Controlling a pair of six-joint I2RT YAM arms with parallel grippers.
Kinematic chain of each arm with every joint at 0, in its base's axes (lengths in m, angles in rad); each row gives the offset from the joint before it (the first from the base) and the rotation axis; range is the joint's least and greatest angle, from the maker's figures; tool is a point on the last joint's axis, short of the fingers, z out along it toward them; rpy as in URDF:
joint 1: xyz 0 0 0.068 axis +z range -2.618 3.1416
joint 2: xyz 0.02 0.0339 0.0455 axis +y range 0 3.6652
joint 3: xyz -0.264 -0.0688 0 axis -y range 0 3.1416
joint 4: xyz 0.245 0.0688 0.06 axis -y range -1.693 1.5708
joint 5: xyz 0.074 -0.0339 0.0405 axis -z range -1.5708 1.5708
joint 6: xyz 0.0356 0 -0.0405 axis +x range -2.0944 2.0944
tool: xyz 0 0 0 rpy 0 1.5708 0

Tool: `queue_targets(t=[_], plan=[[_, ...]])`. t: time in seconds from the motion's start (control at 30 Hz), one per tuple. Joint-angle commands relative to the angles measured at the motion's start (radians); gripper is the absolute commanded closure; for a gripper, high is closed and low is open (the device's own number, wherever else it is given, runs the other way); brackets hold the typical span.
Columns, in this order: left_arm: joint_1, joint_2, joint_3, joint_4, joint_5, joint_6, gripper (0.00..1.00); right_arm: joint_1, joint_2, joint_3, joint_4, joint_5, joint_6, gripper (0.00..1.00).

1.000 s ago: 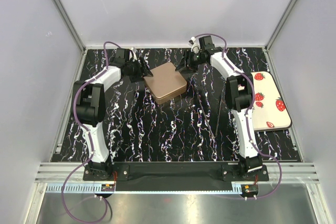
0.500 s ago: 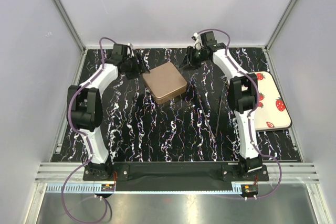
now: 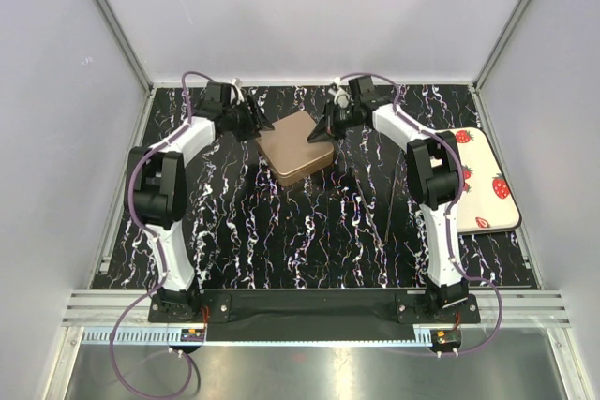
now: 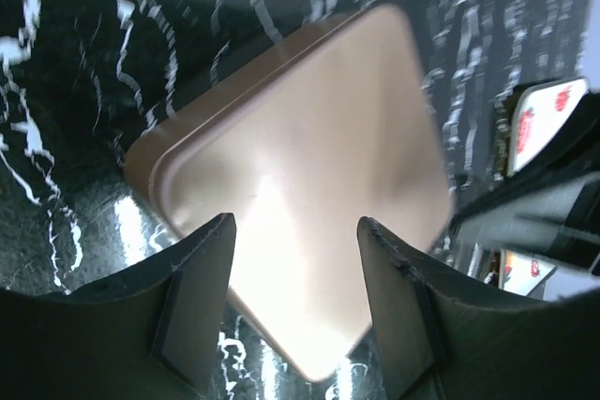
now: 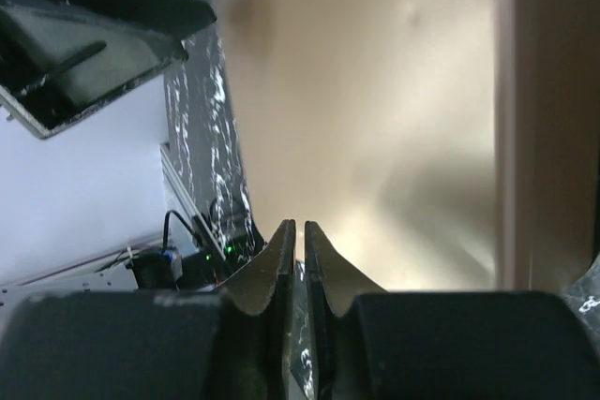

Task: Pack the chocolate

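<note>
No chocolate shows in any view. A closed rose-brown tin box (image 3: 294, 147) sits at the back middle of the black marbled table and fills both wrist views (image 4: 309, 128) (image 5: 375, 91). My left gripper (image 3: 255, 124) hovers at the box's left corner, its jaws open (image 4: 295, 222) over the lid's near corner with nothing between them. At the box's right corner is my right gripper (image 3: 317, 133), shut (image 5: 300, 225) with only a thin slit between the fingers and nothing in it. Whether it touches the box I cannot tell.
A cream tray with red strawberry prints (image 3: 483, 180) lies at the table's right edge, also glimpsed in the left wrist view (image 4: 539, 114). White walls enclose the table on three sides. The left gripper's black body (image 5: 94, 16) shows in the right wrist view.
Both grippers have come in toward the box's corners after drawing back. The right gripper's jaws have closed from half open. The left jaws have narrowed slightly.
</note>
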Motion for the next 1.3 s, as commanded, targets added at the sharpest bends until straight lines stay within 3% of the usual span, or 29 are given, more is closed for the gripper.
queue_targets(t=[0.0,0.27,0.4,0.5,0.6,0.63,0.77,0.8,0.93,1.07,1.17,1.27], plan=[[-0.001,0.038,-0.041,0.054,0.001,-0.008,0.4,0.006,-0.008,-0.052,0.083,-0.05,0.018,0.86],[-0.001,0.007,-0.031,0.015,-0.025,0.014,0.38,-0.003,-0.005,0.011,-0.006,0.002,-0.051,0.86],[-0.001,-0.059,0.014,-0.032,-0.027,0.023,0.36,-0.003,-0.065,0.078,-0.127,0.065,-0.099,0.85],[-0.003,-0.151,0.041,-0.075,-0.027,0.037,0.34,-0.003,-0.156,0.089,-0.198,0.135,-0.125,0.77],[-0.006,-0.27,0.044,-0.123,-0.027,0.067,0.3,-0.002,-0.277,0.02,-0.224,0.213,-0.154,0.47],[-0.006,-0.337,0.04,-0.142,-0.025,0.076,0.28,-0.002,-0.308,-0.016,-0.233,0.227,-0.175,0.01],[-0.009,-0.507,-0.003,-0.186,-0.025,0.136,0.16,-0.003,-0.459,-0.095,-0.301,0.289,-0.228,0.0],[-0.009,-0.54,-0.026,-0.192,-0.022,0.145,0.01,-0.002,-0.526,-0.134,-0.307,0.31,-0.232,0.0],[-0.014,-0.741,-0.138,-0.195,-0.011,0.181,0.01,-0.002,-0.709,-0.248,-0.286,0.394,-0.193,0.0],[-0.021,-0.907,-0.285,-0.164,0.019,0.187,0.01,-0.002,-0.922,-0.383,-0.255,0.574,-0.142,0.0],[-0.023,-1.024,-0.36,-0.204,-0.094,0.204,0.01,-0.002,-1.052,-0.512,-0.252,0.654,-0.156,0.0],[-0.023,-1.114,-0.394,-0.252,-0.073,0.264,0.01,-0.002,-1.164,-0.569,-0.255,0.726,-0.16,0.0]])
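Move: The lidded chocolate box's middle is about 7 cm to the right of the left hand and 2 cm back, some 5 cm below. From the right hand, the same box lies roughly 6 cm to the left, level fore and aft, and 5 cm below. Two thin rods lie on the table to the right hand's right: the nearer about 12 cm right and 17 cm back, the farther about 17 cm right and 18 cm back, both some 8 cm below. The box's lid gets one more push: both hands sink about 3 cm onto it from either side, right fingers shut and left half open, and hold there briefly. Then they rise off together and draw well back, the left some 20 cm up and 20 back, tilting up; the right also swings out right and turns clockwise. Both grippers open wide. ##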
